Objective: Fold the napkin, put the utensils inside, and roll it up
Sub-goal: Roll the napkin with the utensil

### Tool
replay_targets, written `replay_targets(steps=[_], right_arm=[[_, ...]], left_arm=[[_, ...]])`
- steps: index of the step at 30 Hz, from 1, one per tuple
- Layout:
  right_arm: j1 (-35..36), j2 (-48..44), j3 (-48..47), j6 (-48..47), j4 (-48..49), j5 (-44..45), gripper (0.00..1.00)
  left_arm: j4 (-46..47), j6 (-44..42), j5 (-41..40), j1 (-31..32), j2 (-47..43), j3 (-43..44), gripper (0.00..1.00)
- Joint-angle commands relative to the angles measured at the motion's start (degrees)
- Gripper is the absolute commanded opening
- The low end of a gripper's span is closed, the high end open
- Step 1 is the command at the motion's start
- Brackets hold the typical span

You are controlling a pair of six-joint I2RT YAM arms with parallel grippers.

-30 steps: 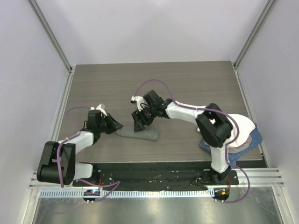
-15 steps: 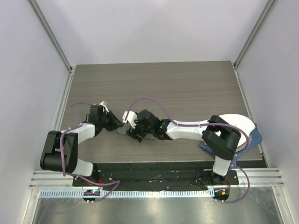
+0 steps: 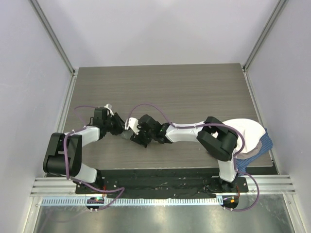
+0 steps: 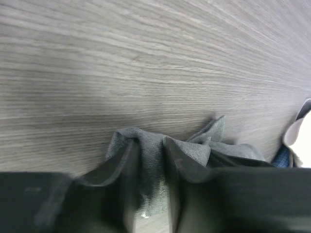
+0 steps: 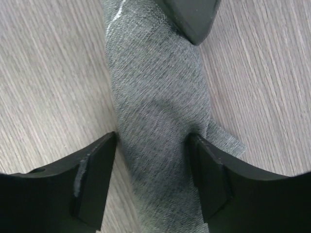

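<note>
The grey-green napkin lies rolled into a narrow bundle on the near-left part of the table. My left gripper is at the roll's left end. In the left wrist view a fold of napkin fills the narrow gap of that gripper and drapes over both fingertips. My right gripper straddles the roll just to the right. In the right wrist view it stands wide, its pads against both sides of the napkin. The utensils are hidden.
A cream-white cloth lies over a blue checked cloth at the table's right near corner. Metal frame posts run along both side edges. The left gripper's dark fingertip shows at the top of the right wrist view.
My right gripper came down from above the roll onto it. My left gripper stayed at the roll's left end, and its fingers have parted slightly.
</note>
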State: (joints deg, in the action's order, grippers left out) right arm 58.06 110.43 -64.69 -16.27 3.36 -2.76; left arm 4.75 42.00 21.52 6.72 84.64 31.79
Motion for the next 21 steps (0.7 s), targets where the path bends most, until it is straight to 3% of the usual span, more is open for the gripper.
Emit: replay_targets(steps=[1,5,8,15,21], right_arm=[[-2.3,1.9,-4.6,1.8,-7.4,-5.4,0.65],[-5.0,3.4,-7.3,5.2,-11.8,-11.5,0.52],[-7.1,4.4,-9.6,6.9,-15.3,-16.9,0.45],[-12.1,7.5,-14.3,14.2,-20.3,-33.9,0.38],[-16.0,11.8,-17.6,19.2,-21.8,-43.5,0.38]], left_arm=[[1.8,-0.9,-1.7,0.0,-0.2,0.5,0.4],[0.5,-1.3,-9.2,0.0,-3.9,-0.1,0.61],[0.5,-1.6,-11.7,0.0,-7.6,-1.3,0.68],[2.3,-2.9,-10.5,0.0,-14.6,-4.7,0.71],[4.9,-2.3,-5.6,0.1,-14.0,-7.9,0.7]])
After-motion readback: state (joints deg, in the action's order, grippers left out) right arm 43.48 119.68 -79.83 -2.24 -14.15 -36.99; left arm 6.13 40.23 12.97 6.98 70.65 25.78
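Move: The rolled napkin's left end is already between the left fingers, while its middle lies about 9 cm right and 3 cm back of the left hand. The right hand's fingers straddle the roll, whose middle is roughly level with them and 1 cm below; the table's near edge is some 15 cm straight back from that hand and 3 cm down. Nothing else stands near. Right fingers close around the roll, tipping 35 degrees steeper; left fingers open, release its end and rise 3 cm. ##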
